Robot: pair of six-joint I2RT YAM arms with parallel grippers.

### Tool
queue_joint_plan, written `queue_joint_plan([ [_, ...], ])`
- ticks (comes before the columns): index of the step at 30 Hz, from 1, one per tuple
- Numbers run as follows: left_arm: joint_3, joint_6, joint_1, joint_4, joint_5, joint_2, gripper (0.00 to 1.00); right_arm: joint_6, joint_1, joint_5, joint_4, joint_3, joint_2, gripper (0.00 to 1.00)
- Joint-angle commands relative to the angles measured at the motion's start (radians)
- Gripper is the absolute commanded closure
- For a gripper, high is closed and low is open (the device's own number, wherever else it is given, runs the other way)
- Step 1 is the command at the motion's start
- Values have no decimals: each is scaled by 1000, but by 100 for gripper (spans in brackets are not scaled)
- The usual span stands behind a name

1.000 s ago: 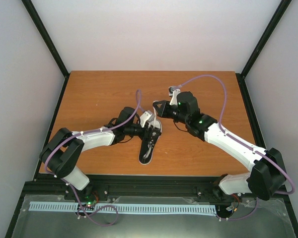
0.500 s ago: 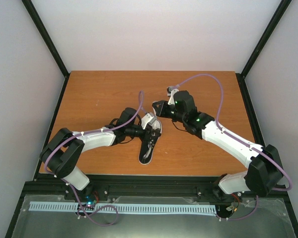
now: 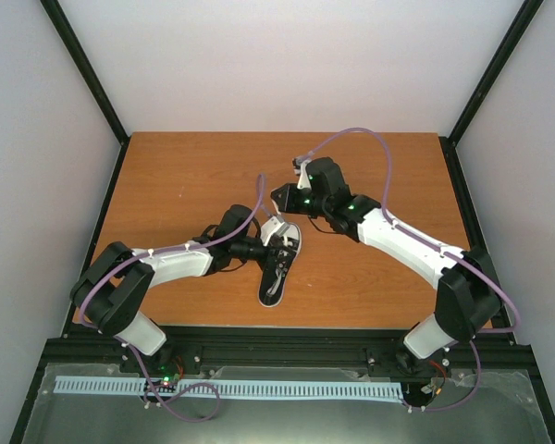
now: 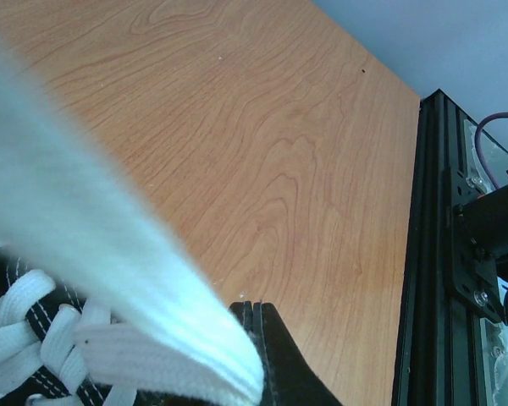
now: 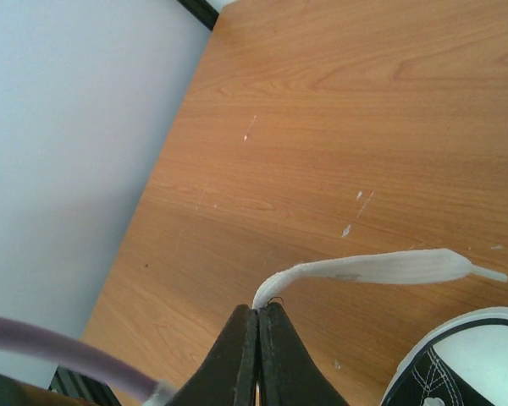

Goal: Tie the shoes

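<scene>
The shoe (image 3: 276,277) is a small black sneaker with white laces lying near the middle of the table, its white toe cap (image 5: 466,355) pointing away from the arm bases. My left gripper (image 3: 282,245) hangs over the laced front of the shoe (image 4: 34,330). Its jaws (image 4: 255,306) are shut, and a white lace (image 4: 93,245) runs blurred across the left wrist view from them. My right gripper (image 3: 277,196) sits just beyond the toe. It is shut (image 5: 259,308) on the other lace (image 5: 381,266), which curls out of the tips and trails right to its free end.
The wooden table (image 3: 194,176) has white walls on three sides. A black frame rail (image 4: 432,254) runs along the table's edge. Purple cables (image 3: 351,134) loop above both arms.
My left gripper has closed its jaws over the shoe's laces. The right arm has moved slightly left, carrying its lace end along.
</scene>
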Motion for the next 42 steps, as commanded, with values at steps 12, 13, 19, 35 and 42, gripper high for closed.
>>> queue_joint_plan([
  [12,-33,-29,8,54,13,-38,99,-152,-83,-223,-54,143,242,38],
  [13,-38,-37,15,61,17,-39,99,-160,-97,-222,-56,138,234,32],
  [19,-55,-76,64,95,71,-38,99,-226,-181,-237,24,-28,60,7],
  [35,-37,-65,80,76,158,-26,99,-361,-111,-642,453,-493,-207,3],
  [42,-27,-56,80,58,180,-23,99,-406,-87,-670,473,-435,-83,4],
])
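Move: Below and back of the right hand, which still pinches the lace's free end, the left gripper holds the lace loop: about 10 cm back, 1 cm to the right and 12 cm down. The shoe's toe cap is roughly 7 cm back, 6 cm right and 19 cm below, the shoe's middle some 15 cm back and 2 cm right. From the left hand, the loop is in its fingertips and the shoe's middle about 4 cm back, 8 cm below. Lowering the lace end about 7 cm and slightly forward beyond the left gripper, the right hand opens and lets go. It then lifts a little, swings right some 6 cm and sweeps back about 14 cm, turning some 35 degrees counter-clockwise, finally edging left until its wide-open fingers are close around the left fingertips. The left gripper keeps pinching the loop, easing left. ##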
